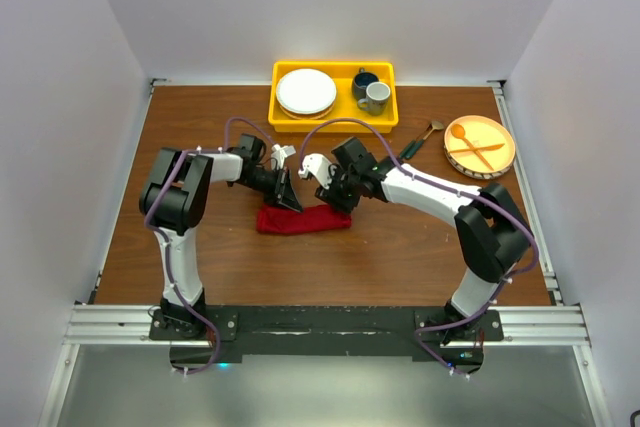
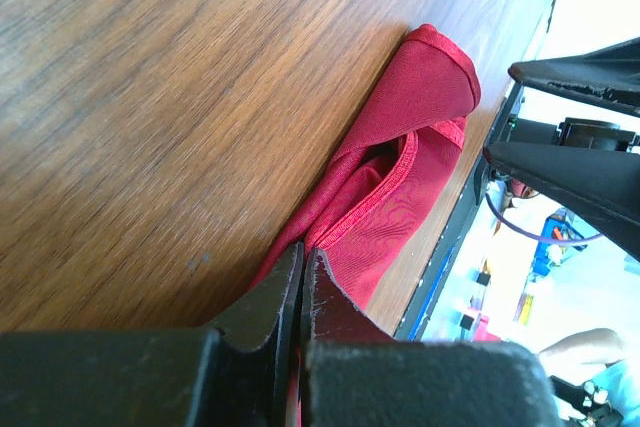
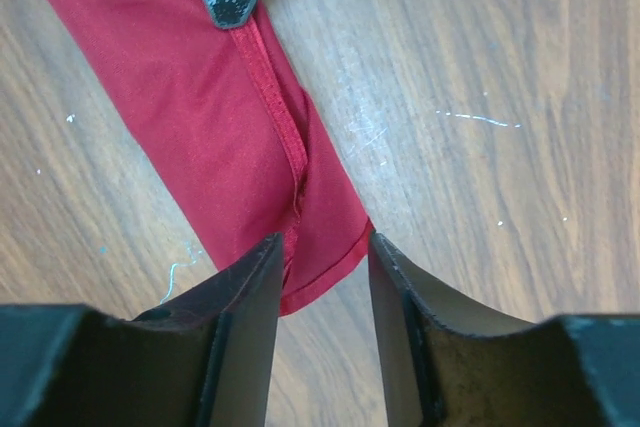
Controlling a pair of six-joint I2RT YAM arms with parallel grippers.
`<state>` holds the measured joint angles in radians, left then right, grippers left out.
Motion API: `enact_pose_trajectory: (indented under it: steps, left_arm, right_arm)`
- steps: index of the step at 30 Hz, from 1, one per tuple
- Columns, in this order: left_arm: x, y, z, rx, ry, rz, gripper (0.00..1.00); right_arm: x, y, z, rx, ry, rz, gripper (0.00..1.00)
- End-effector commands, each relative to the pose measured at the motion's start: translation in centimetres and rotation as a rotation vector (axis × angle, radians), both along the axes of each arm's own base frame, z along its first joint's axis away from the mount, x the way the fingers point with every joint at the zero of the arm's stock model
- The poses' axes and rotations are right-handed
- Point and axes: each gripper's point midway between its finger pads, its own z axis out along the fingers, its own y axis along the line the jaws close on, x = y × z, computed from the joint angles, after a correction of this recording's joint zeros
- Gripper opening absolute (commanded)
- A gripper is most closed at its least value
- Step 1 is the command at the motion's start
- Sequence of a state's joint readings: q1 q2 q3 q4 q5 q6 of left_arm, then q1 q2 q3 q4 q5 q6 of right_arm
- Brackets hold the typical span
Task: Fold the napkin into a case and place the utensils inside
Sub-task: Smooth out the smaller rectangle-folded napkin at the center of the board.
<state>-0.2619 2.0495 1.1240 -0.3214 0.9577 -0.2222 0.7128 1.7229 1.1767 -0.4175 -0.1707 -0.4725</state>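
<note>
The red napkin (image 1: 305, 219) lies mid-table, folded into a narrow long strip with a hemmed flap along it (image 2: 400, 177). My left gripper (image 1: 290, 202) is shut on the strip's back edge, near its middle, with red cloth pinched between the closed jaws (image 2: 303, 252). My right gripper (image 1: 340, 197) is open just above the strip's right end (image 3: 325, 242), its jaws astride the cloth's corner (image 3: 200, 107). Gold utensils (image 1: 478, 147) lie crossed on a round wooden plate (image 1: 503, 133) at the right. Two more utensils lie on the table beside that plate.
A yellow tray (image 1: 333, 128) at the back holds white plates (image 1: 306, 92) and two mugs (image 1: 372, 92). White walls enclose the table on three sides. A metal rail (image 1: 330, 325) runs along the near edge.
</note>
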Motion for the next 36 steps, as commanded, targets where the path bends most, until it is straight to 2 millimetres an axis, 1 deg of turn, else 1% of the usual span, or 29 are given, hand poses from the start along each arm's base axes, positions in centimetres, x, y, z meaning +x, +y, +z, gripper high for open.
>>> enact_pose_trajectory:
  steps: [1, 5, 6, 10, 12, 14, 15, 17, 18, 21, 22, 25, 29, 31, 34, 36]
  left_arm:
    - [-0.5, 1.9, -4.4, 0.151, 0.009, 0.02, 0.0]
    - [-0.4, 1.9, -4.4, 0.151, 0.01, 0.022, 0.0]
    - [-0.4, 1.9, -4.3, 0.15, 0.005, 0.021, 0.0]
    - [-0.5, 1.9, -4.2, 0.153, 0.008, 0.021, 0.0]
    - [-0.4, 1.9, -4.3, 0.152, 0.008, 0.022, 0.0]
    - [-0.4, 1.9, -4.3, 0.153, 0.011, 0.022, 0.0]
    - [-0.3, 1.9, -4.3, 0.152, 0.007, 0.023, 0.0]
    - [-0.3, 1.8, -4.3, 0.15, 0.011, 0.022, 0.0]
    - [-0.3, 1.8, -4.3, 0.15, 0.011, 0.022, 0.0]
    - [-0.4, 1.9, -4.4, 0.153, 0.013, 0.018, 0.0]
    - [-0.5, 1.9, -4.4, 0.152, 0.013, 0.016, 0.0]
    - [-0.5, 2.1, -4.7, 0.159, 0.018, 0.017, 0.0]
    - [-0.6, 2.5, -5.1, 0.17, 0.035, 0.028, 0.0]
    - [-0.7, 2.8, -5.4, 0.176, 0.047, 0.038, 0.0]
    - [-0.6, 3.1, -5.4, 0.18, 0.049, 0.047, 0.0]
    - [-0.4, 3.0, -5.4, 0.18, 0.044, 0.05, 0.0]
  right_arm:
    - [-0.5, 0.1, 1.1, 0.004, -0.007, 0.033, 0.42]
    - [-0.6, 0.0, -0.5, -0.03, -0.017, 0.043, 0.43]
    - [-0.6, -0.2, -1.3, -0.05, -0.014, 0.037, 0.43]
    - [0.1, -0.4, -2.6, -0.067, -0.038, 0.022, 0.43]
    - [-0.1, -0.5, -3.3, -0.08, -0.038, 0.024, 0.42]
    - [0.0, -0.6, -4.0, -0.102, -0.054, 0.023, 0.41]
    - [-0.3, -0.7, -4.5, -0.114, -0.058, 0.028, 0.41]
    - [0.0, -0.7, -4.8, -0.125, -0.09, 0.026, 0.4]
    - [-0.2, -0.8, -5.1, -0.136, -0.094, 0.027, 0.35]
    - [0.1, -0.8, -5.0, -0.144, -0.129, 0.011, 0.24]
    - [0.4, -0.8, -4.9, -0.14, -0.144, 0.003, 0.17]
    - [0.8, -1.2, -4.6, -0.158, -0.171, -0.037, 0.09]
    - [1.7, -2.1, -4.1, -0.188, -0.214, -0.097, 0.01]
    - [1.9, -2.2, -3.7, -0.185, -0.23, -0.112, 0.0]
    - [1.7, -2.3, -3.9, -0.184, -0.229, -0.109, 0.0]
    - [1.1, -1.9, -4.2, -0.173, -0.205, -0.086, 0.0]
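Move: The right hand's half-open fingers hang about 5 cm above the right end of the folded napkin, whose middle is level with them and some 2 cm to the right. The left fingertips are on the far-side hem about 6 cm to the right hand's left, roughly level front to back and 5 cm lower. The dark-handled utensils lie around 16 cm ahead and 19 cm right. From the left hand, the napkin's right end is about 8 cm right, nearly level. Down about 4.5 cm, easing back a little first, the right hand sinks onto the napkin's right end and closes its fingers, pinching the layered cloth. As they shut, it draws some 2 cm forward and slightly right, tilting so the fingertips swing forward and right. The left hand stays put, its shut fingertips still holding the hem. ##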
